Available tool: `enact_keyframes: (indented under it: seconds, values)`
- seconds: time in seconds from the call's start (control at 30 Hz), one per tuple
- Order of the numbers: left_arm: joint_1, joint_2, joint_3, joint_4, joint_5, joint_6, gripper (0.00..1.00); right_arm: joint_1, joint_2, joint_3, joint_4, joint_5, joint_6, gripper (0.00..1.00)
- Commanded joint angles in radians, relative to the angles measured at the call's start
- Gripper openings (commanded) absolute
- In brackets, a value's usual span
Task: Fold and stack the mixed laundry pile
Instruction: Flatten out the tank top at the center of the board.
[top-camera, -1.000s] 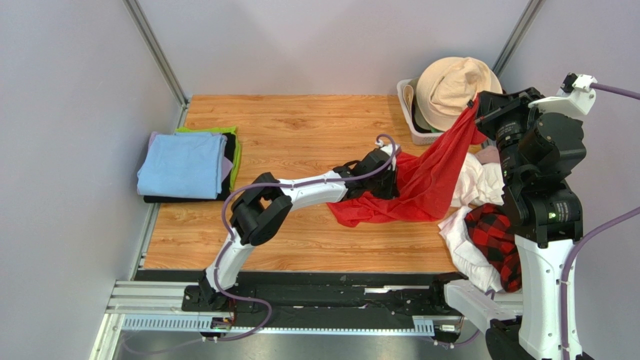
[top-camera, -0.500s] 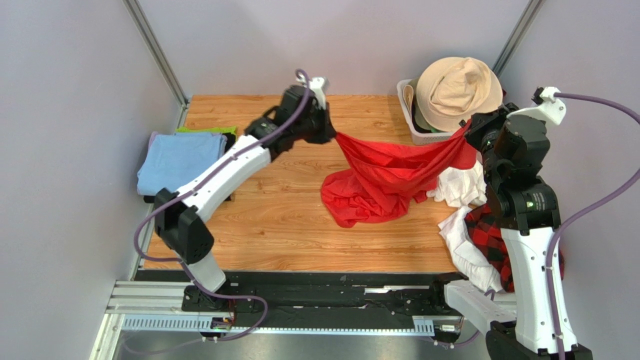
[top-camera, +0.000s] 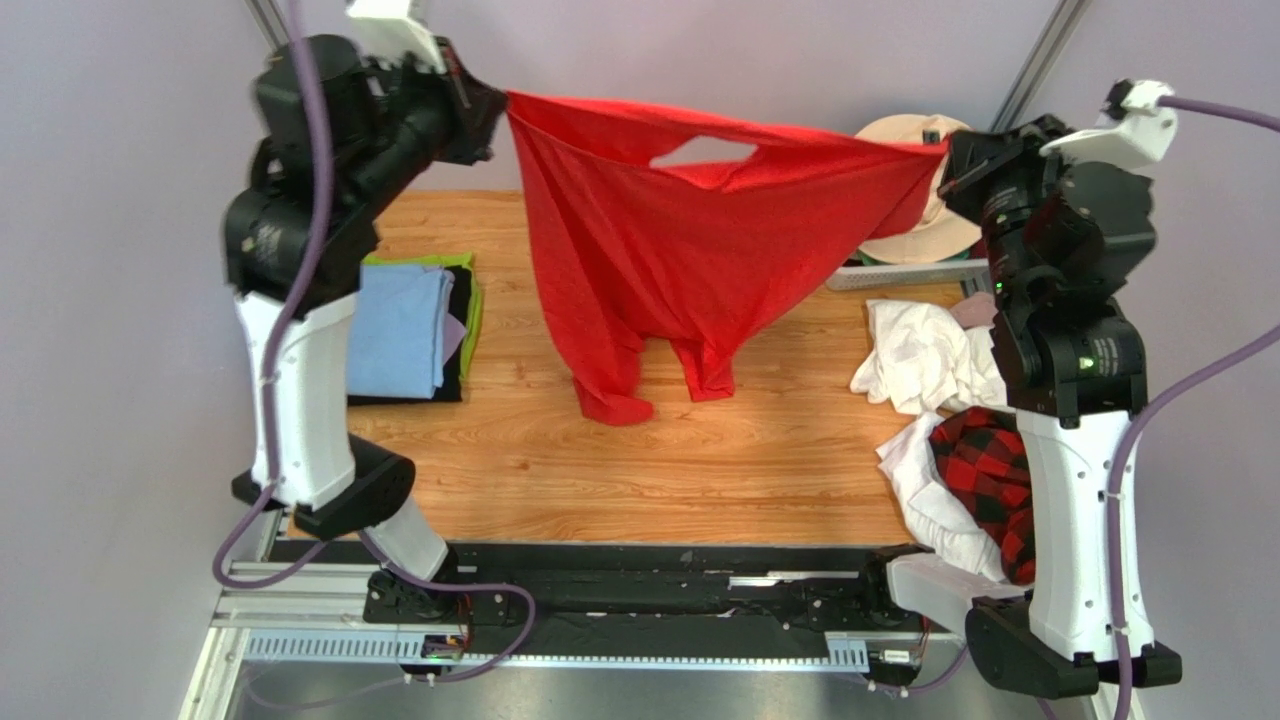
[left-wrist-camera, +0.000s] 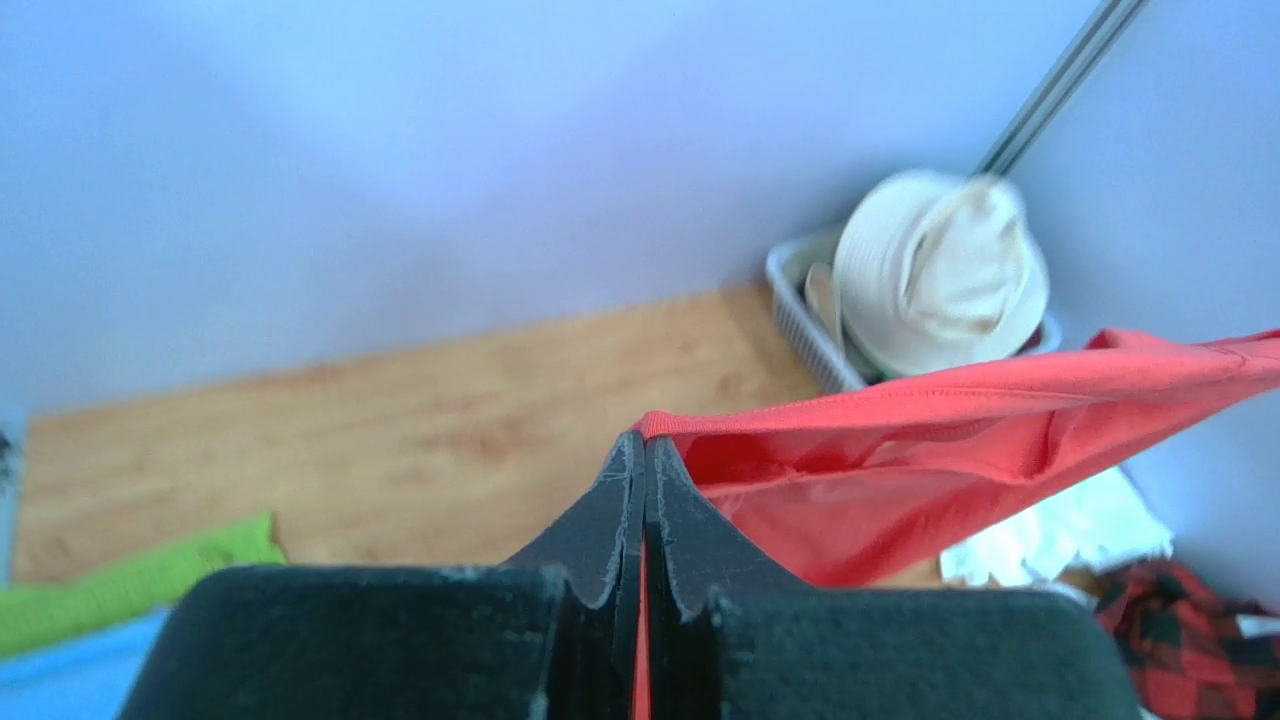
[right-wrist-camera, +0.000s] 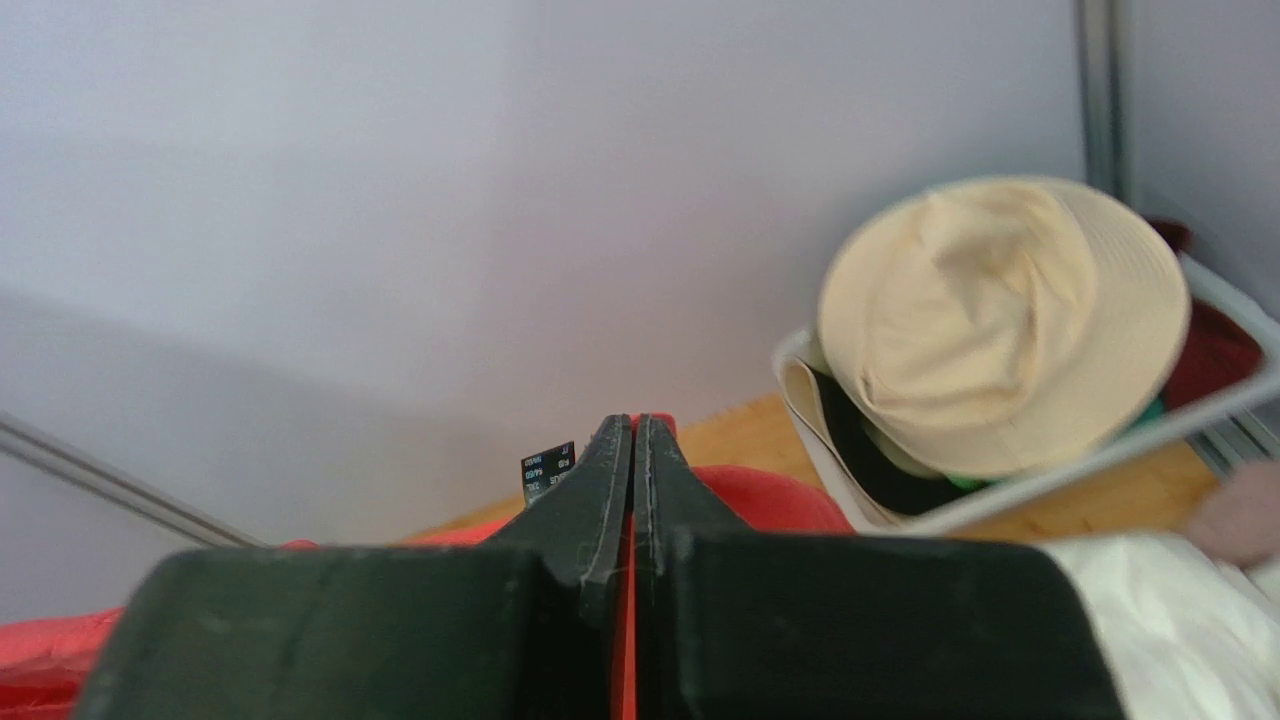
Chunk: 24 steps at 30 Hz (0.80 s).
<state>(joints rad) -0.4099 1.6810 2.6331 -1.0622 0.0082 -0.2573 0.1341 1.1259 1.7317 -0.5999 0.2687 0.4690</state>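
Note:
A bright red T-shirt (top-camera: 676, 248) hangs stretched in the air between both arms, its lower end dangling just above the wooden table. My left gripper (top-camera: 493, 108) is shut on the shirt's left top corner (left-wrist-camera: 706, 435), red cloth showing between its jaws. My right gripper (top-camera: 944, 162) is shut on the shirt's right top corner (right-wrist-camera: 751, 495), next to a small black label. The rest of the laundry pile lies at the right: white cloths (top-camera: 929, 357), a red-and-black plaid shirt (top-camera: 992, 480) and a small pink piece (top-camera: 980, 311).
A folded stack with a light blue cloth (top-camera: 398, 330) on top of black and green ones lies at the table's left. A white slatted basket (top-camera: 887, 273) with a beige bucket hat (right-wrist-camera: 999, 323) stands at the back right. Grey walls enclose the table (top-camera: 631, 465).
The right arm stayed almost in place; the left one swung from mid-table up to the far left, lifting the red T-shirt off the table and stretching it out in the air.

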Motion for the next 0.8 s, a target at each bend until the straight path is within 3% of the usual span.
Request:
enact_keyframes:
  seconds: [0.0,0.1,0.17,0.37,0.57,0.77]
  values:
    - [0.006,-0.197,-0.021,0.043,-0.05,0.105,0.0,-0.007,-0.037,0.136,0.216,-0.134,-0.038,0.0]
    - [0.006,-0.414,-0.293,0.279,-0.069,0.131,0.0,-0.007,-0.069,0.132,0.301,-0.215,-0.038,0.0]
    - [0.006,-0.478,-0.35,0.349,-0.083,0.147,0.0,-0.007,-0.099,0.118,0.351,-0.253,-0.03,0.0]
    - [0.006,-0.538,-0.348,0.335,-0.068,0.167,0.0,-0.007,-0.135,0.092,0.388,-0.341,0.011,0.0]
    - [0.006,-0.639,-0.34,0.334,0.028,0.147,0.0,-0.007,-0.176,0.149,0.353,-0.537,0.106,0.0]
    - [0.006,-0.774,-0.349,0.367,0.107,0.095,0.0,-0.007,-0.288,0.187,0.304,-0.559,0.141,0.0]
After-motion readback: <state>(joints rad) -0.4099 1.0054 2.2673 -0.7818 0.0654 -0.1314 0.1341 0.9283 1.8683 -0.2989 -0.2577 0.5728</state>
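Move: Both hands hold the red tank top by its upper edge, high above the board. The board's center lies about 12 cm right of the left hand, 2 cm back and 53 cm below; the folded stack is some 22 cm to that hand's left and 2 cm ahead. For the right hand the center is about 32 cm left, 1 cm ahead and 50 cm below, with the white laundry 14 cm right and 1 cm ahead, the hat basket 12 cm right and 21 cm ahead. Keeping their pinches on the two ends of the tank top's upper edge, both arms swing it back towards the bases and up, the left hand going about 23 cm back, 12 up and 9 to the left, the right about 16 cm back, 17 up and 7 to the left. Most of this comes fast in the first half, then the rise levels off while both keep drawing back; the fingers tip upward some 35 degrees on both sides, and the right hand also turns about 30 degrees counter-clockwise. ##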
